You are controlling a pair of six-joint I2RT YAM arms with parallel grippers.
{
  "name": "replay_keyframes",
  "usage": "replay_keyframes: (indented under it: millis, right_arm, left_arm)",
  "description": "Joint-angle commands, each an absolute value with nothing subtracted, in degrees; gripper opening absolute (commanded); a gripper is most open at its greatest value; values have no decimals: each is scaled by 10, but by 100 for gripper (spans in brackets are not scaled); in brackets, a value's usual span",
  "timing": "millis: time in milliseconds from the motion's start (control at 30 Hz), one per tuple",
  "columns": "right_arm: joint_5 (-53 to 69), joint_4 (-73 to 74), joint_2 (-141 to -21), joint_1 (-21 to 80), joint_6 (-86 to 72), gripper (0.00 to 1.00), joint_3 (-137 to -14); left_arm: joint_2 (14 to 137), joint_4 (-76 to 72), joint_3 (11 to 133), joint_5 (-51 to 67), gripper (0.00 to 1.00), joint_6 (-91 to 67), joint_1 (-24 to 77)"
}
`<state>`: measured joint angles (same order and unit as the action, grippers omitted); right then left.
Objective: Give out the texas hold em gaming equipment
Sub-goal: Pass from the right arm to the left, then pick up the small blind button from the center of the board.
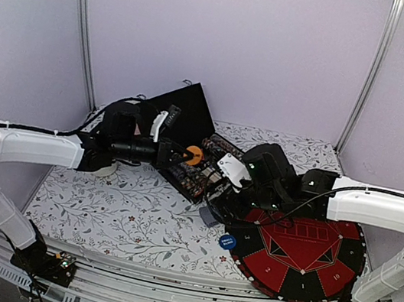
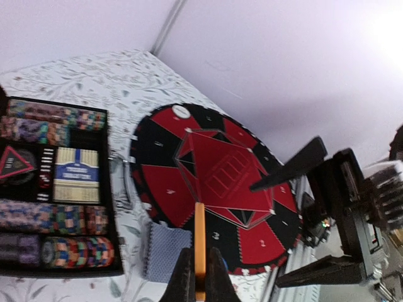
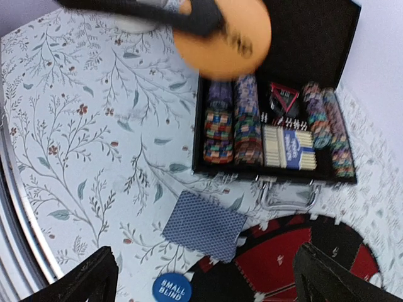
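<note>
My left gripper is shut on an orange button disc, held on edge above the open black case. The case holds rows of multi-coloured poker chips and a boxed card deck. A blue-backed stack of playing cards lies on the cloth in front of the case. Beside it is a blue "small blind" disc. My right gripper hangs open above the cards, holding nothing.
A round red and black poker mat covers the right of the floral cloth, with a small white disc at its far edge. The case lid stands up behind. A pale round cup sits under the left arm.
</note>
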<state>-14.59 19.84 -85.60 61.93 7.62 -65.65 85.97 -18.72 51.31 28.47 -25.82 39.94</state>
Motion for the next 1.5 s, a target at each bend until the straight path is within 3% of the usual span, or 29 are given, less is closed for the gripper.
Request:
replay_keyframes:
  millis: [0, 167, 533, 1200, 1467]
  right_arm:
    - [-76, 340, -890, 613, -102, 99, -644]
    - [-51, 426, -981, 613, -180, 99, -660]
    - [-65, 450, -1091, 609, -167, 98, -722]
    - [-77, 474, -1137, 603, -138, 46, -722]
    - [-79, 489, -1104, 602, -145, 34, -745]
  left_arm:
    - [823, -114, 501, 183, 0, -221, 379]
    - [799, -93, 502, 151, 0, -202, 373]
    - [790, -81, 498, 148, 0, -198, 369]
    - [764, -71, 489, 137, 0, -180, 346]
    - [754, -68, 486, 135, 0, -174, 338]
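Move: The small blind button lies about 18 cm below the right hand, some 4 cm back and 5 cm to its right. From that hand the card deck is about 5 cm ahead, straight in line, and the round board's middle some 25 cm right and 2 cm ahead, both about 19 cm down. The left hand already holds the orange button; from it the small blind button is roughly 10 cm back, 15 cm right and 21 cm below. The right fingers, wide open, end up pinching the small blind button by its edges: the hand drops about 18 cm, drawing back and right as the wrist tips some 35 degrees more steeply down, then eases forward a little at table height while closing. The left hand keeps its grip on the orange button and carries it about 8 cm left and forward, away from the right hand, turning counter-clockwise. ##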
